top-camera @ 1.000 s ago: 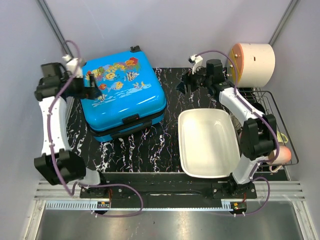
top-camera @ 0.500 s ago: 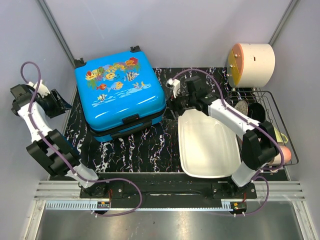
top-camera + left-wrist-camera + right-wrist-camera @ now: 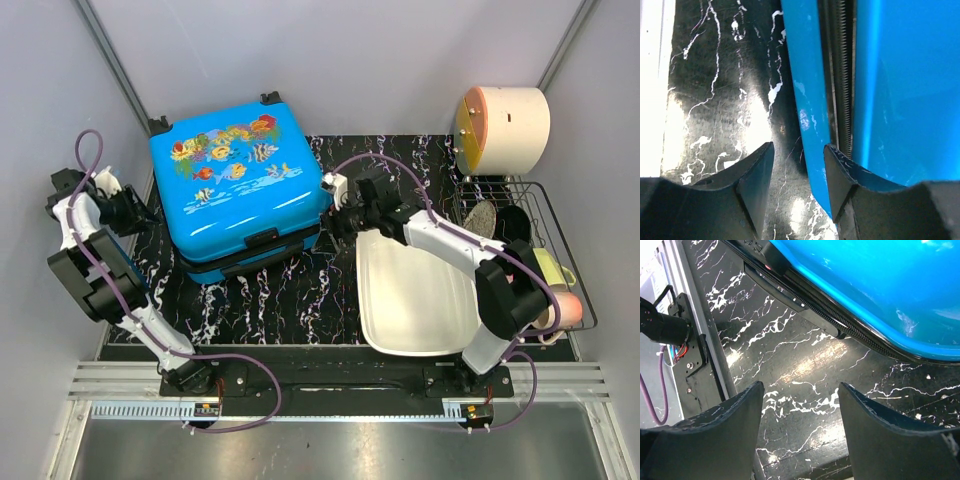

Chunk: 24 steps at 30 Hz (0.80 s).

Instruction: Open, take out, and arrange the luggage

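The luggage [image 3: 240, 185], a bright blue hard-shell suitcase with a cartoon fish print, lies flat and closed on the black marbled mat [image 3: 285, 300]. My left gripper [image 3: 138, 212] sits low at its left side. In the left wrist view that gripper [image 3: 798, 146] is open, its right finger against the blue lower shell [image 3: 805, 75] just below the zipper [image 3: 842, 70]. My right gripper [image 3: 338, 212] is at the suitcase's right side. The right wrist view shows it [image 3: 801, 385] open over bare mat, with the suitcase's zipper seam [image 3: 830, 315] ahead of it.
A white rectangular basin [image 3: 372, 290] lies right of the suitcase, under the right arm. A wire rack [image 3: 575, 290] with dishes stands at the far right, a round cream and orange appliance [image 3: 505, 128] behind it. The left wall is close to the left arm.
The left arm left the suitcase's top, swung out to the left wall and came back to its left side, jaws narrower. The right arm moved left from the back to the suitcase's right side.
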Available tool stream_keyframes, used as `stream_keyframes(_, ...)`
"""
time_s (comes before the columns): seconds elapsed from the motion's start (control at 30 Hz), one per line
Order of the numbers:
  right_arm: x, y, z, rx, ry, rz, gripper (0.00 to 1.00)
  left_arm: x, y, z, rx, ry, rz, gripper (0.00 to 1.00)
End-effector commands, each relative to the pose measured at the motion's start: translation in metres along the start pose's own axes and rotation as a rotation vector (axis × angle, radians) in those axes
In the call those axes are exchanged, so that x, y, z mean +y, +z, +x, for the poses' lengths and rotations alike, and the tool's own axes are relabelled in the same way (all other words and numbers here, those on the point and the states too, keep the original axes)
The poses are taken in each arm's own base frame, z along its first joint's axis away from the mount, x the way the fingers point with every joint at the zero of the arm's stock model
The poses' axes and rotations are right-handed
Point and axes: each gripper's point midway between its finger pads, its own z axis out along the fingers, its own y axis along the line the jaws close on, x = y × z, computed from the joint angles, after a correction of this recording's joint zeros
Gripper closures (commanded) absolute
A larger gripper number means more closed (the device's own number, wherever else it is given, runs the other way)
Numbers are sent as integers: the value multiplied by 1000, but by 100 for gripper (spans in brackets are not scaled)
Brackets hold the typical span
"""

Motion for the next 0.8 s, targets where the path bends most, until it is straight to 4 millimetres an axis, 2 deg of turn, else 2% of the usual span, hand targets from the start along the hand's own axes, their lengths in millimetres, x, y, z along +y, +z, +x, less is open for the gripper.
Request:
stream_keyframes(0.0, 1, 5, -12, -54, -15, -10, 30, -14, -7, -34, -96, 97, 11, 51)
stream_keyframes(0.27, 0, 8, -4, -49, 7, -11, 30, -42, -9, -44, -114, 141, 46, 54)
stream_keyframes(0.37, 0, 10, -2, -44, 4, -18, 30, -44, -2, -44, -102, 168, 29, 54)
stream_keyframes(0.5, -3, 12, -3, -45, 8, -9, 30, -37, 10, -48, -96, 182, -11, 63)
stream_keyframes(0.63, -4, 11, -8, -56, 5, 7, 29, -20, 22, -50, -76, 187, -70, 71)
stream_keyframes(0.73, -4, 13, -6, -50, 21, 6, 29, -10, 28, -42, -38, 203, -110, 78)
stream_keyframes(0.77, -5, 14, -5, -47, 35, 7, 30, -7, 31, -33, -14, 202, -119, 79)
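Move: The bit of zipper on the luggage's left side that I am after lies about 5 cm ahead of my left hand and 2 cm to its right, level with it. The luggage's near left corner is some 10 cm back and 8 cm right of this hand, a little lower; its middle is about 7 cm ahead and 19 cm right, slightly higher. From my right hand that zipper bit is some 38 cm left, 9 cm ahead and about 3 cm lower. I slide my left hand forward about 5 cm along the luggage's left side, easing right towards the zipper and rising some 2 cm on the way, then dip back almost to the starting height and edge slightly left. As I arrive I shut the half-open fingers to about a quarter, bringing the tips in at the zipper band, and roll the wrist some 5–10 degrees. ##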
